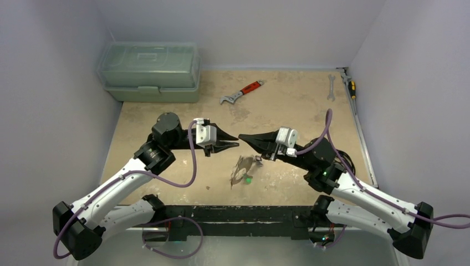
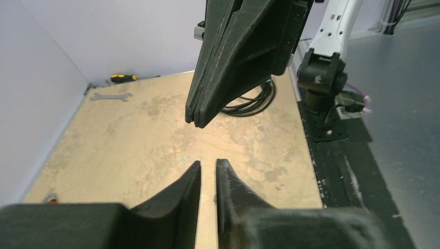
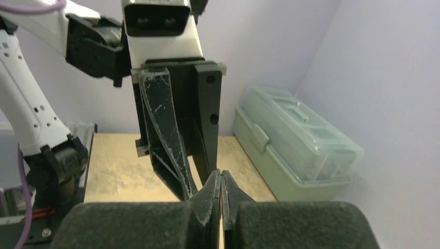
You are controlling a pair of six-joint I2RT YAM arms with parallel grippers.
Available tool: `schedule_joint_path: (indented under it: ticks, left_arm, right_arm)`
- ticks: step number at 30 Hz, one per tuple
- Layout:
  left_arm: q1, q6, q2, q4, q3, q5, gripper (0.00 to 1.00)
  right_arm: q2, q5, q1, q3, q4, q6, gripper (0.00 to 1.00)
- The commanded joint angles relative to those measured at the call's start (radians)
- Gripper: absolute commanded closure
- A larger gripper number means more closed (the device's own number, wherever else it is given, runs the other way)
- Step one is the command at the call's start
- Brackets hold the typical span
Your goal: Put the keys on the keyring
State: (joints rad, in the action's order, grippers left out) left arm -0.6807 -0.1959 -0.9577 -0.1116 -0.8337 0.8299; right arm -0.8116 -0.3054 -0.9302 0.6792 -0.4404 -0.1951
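The keyring (image 1: pixel 242 168), a thin silvery loop, is in the air above the tan table just in front of both grippers. Small keys (image 1: pixel 256 161) are bunched on it, one with a green tag (image 1: pixel 248 180). Neither wrist view shows them. My left gripper (image 1: pixel 237 145) (image 2: pixel 207 163) hovers above the table with a narrow gap between its fingers and nothing in the gap. My right gripper (image 1: pixel 241 137) (image 3: pixel 220 174) points at it tip to tip, almost touching. Its fingers are pressed together with nothing visible between them. In the left wrist view it is the black wedge above.
A pale green toolbox (image 1: pixel 149 71) (image 3: pixel 296 145) stands at the back left. A red-handled wrench (image 1: pixel 242 92) lies at the back centre. A spanner (image 1: pixel 331 87) (image 2: pixel 110 96) and a screwdriver (image 1: pixel 350 86) (image 2: pixel 122 78) lie by the right wall. Dark cable (image 2: pixel 249 104) coils near the right arm's base.
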Motion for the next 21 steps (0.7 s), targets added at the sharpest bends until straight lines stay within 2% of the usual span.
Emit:
schedule_joint_path:
  ticks: [1,2,4,6,8,10,14,16,19,21]
  left_arm:
    - [0.004,0.018,-0.001,-0.033,-0.008,0.021,0.75]
    - [0.004,0.018,0.002,-0.033,-0.008,0.021,0.73]
    - [0.004,0.007,0.009,-0.027,-0.008,0.01,0.88]
    - [0.004,-0.002,0.015,-0.015,-0.008,-0.039,0.93]
    - [0.004,-0.023,0.019,0.005,-0.012,-0.113,0.87]
    - [0.004,-0.036,0.028,0.007,-0.008,-0.206,0.86]
    - [0.004,-0.041,0.046,-0.014,0.009,-0.452,0.77]
    - [0.004,-0.046,0.042,-0.014,0.011,-0.558,0.71]
    - [0.006,-0.029,0.023,-0.012,0.01,-0.714,0.59]
    - [0.006,0.015,-0.002,-0.003,0.0,-0.84,0.51]
  right_arm:
    - [0.005,-0.006,-0.004,-0.011,-0.131,0.049,1.0]
    - [0.003,-0.009,-0.004,-0.011,-0.129,0.049,1.0]
    - [0.004,-0.008,-0.004,-0.015,-0.127,0.052,1.0]
    - [0.01,0.024,-0.004,-0.016,-0.106,0.052,1.0]
    - [0.023,0.086,-0.004,-0.024,-0.076,0.054,1.0]
    - [0.02,0.163,-0.004,-0.022,-0.027,0.072,1.0]
    - [-0.05,0.298,-0.004,0.01,0.149,0.155,0.98]
    - [-0.093,0.345,-0.004,0.028,0.226,0.204,0.88]
    - [-0.161,0.349,-0.004,0.047,0.295,0.281,0.64]
    - [-0.209,0.35,-0.004,0.069,0.331,0.324,0.53]
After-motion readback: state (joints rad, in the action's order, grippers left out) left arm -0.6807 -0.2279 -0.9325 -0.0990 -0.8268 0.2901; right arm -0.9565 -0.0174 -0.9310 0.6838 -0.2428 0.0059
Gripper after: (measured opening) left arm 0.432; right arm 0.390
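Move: The keyring with its keys is already loose in the air between the hands and the table, some 20 cm below the left hand and about 2 cm to its right, neither ahead nor back. From the right hand it lies roughly 23 cm below and 2 cm to the right. The right fingertips are about 4 cm directly above the left hand. The red wrench lies roughly 35 cm ahead of the left hand, level sideways and 30 cm lower. The keyring, held by neither hand, is left to drop as both hands part above it. After a short wait the left swings forward about 8 cm and 4 cm left, turning some 30 degrees counter-clockwise, while the right sinks nearly 10 cm and goes 5 cm forward, its fingers tipping down and turning clockwise; both grippers open to nearly half, touching nothing. ##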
